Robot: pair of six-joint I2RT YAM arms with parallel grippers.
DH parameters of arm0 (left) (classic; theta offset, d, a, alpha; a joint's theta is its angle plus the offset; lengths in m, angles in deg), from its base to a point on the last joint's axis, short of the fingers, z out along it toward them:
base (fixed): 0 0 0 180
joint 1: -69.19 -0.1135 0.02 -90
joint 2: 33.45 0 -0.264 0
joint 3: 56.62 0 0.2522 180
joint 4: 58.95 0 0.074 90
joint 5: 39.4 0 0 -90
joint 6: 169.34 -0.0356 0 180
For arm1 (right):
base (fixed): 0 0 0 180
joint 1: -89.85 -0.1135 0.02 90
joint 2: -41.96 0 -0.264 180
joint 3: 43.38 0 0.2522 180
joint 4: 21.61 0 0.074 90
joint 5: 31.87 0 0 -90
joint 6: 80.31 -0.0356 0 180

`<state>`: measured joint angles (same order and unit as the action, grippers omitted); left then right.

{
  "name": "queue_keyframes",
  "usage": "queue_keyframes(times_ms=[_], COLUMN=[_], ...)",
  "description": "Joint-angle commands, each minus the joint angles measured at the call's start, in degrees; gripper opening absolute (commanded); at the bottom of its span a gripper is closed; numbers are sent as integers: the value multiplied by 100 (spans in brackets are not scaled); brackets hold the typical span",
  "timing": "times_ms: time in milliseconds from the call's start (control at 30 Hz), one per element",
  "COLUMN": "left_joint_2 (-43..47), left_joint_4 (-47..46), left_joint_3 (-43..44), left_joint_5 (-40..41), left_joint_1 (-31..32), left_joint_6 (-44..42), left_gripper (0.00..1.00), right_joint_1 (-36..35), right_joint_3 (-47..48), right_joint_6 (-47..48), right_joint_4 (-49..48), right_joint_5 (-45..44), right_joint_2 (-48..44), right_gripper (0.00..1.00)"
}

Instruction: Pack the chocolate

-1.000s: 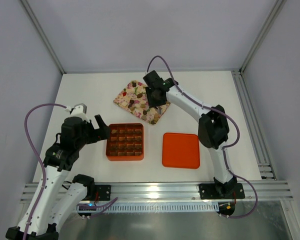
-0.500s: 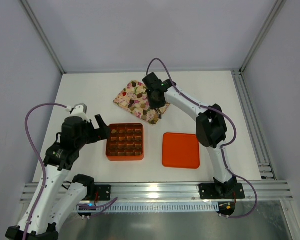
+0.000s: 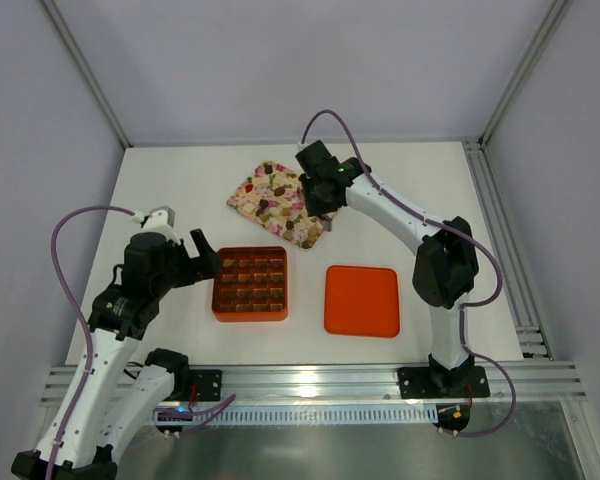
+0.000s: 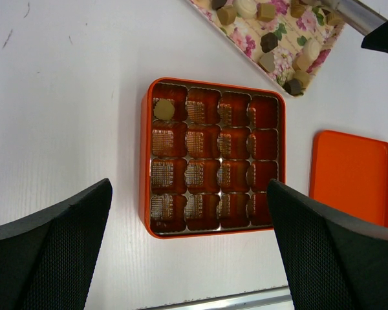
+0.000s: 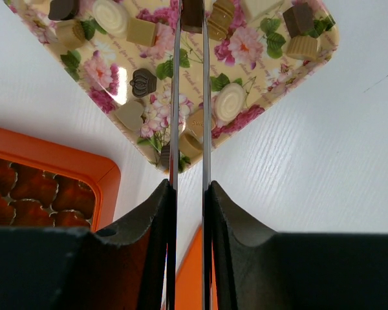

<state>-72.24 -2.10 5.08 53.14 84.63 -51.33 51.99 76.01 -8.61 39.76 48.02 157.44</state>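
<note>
Several chocolate pieces (image 5: 144,82) lie on the pink floral tray (image 3: 245,195) at the back. My right gripper (image 5: 192,6) hangs over the tray, its two long metal blades nearly together with a brown chocolate (image 5: 192,19) pinched between the tips. From above, the right gripper (image 3: 310,203) is over the tray's right half. The orange grid box (image 4: 145,161) has one tan chocolate (image 4: 163,110) in its top-left cell; the other cells show only foil. My left gripper (image 4: 191,258) is wide open and holds nothing, just left of the box (image 3: 250,284).
The flat orange lid (image 3: 362,300) lies right of the box. The tray's near corner (image 5: 174,161) points at the gap between box and lid. Metal rails run along the table's front and right edges.
The right blades have narrowed onto a chocolate, and the right wrist has shifted slightly right over the tray. The left arm has not moved.
</note>
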Motion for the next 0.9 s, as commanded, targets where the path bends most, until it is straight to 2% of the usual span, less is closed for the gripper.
queue_keyframes(times_ms=[0,267,667,867], left_joint_2=[-6,3,11,46], left_joint_4=[-161,-169,-169,-169], left_joint_3=[31,31,31,31], left_joint_5=[35,27,18,35], left_joint_1=[-24,-24,-15,-15], left_joint_6=[-32,-41,-41,-41], left_gripper=[100,100,100,100], right_joint_1=[-45,-335,-1600,-2022], right_joint_3=[-112,-411,-753,-877], right_joint_6=[46,-24,-314,-463], right_joint_4=[-270,-288,-401,-464], right_joint_5=[27,185,44,0], right_joint_2=[-614,-1062,-1528,-1458], right_gripper=[23,23,23,23])
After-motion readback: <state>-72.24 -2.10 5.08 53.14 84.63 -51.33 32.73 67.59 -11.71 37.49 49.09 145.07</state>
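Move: The dark chocolate held in the tongs is bound for the compartment box. The box's middle is some 16 cm back from the right hand, 15 cm to its left and 12 cm lower. The one piece already packed sits in its back-left compartment, about 9 cm back and 22 cm left of the hand. The flowered tray lies about 5 cm ahead and 6 cm left, the orange lid 20 cm back and 12 cm right. From the left hand the box is about 1 cm ahead, 7 cm right and 19 cm below. The dark chocolate, still pinched between the tong tips and already clear of the tray, is carried by the right hand up a few centimetres, then swept back and left towards the rear of the compartment box, about 14 cm back and 9 cm left. The wrist turns some 15 degrees counter-clockwise on the way, and the fingers keep their grip on the tongs. ##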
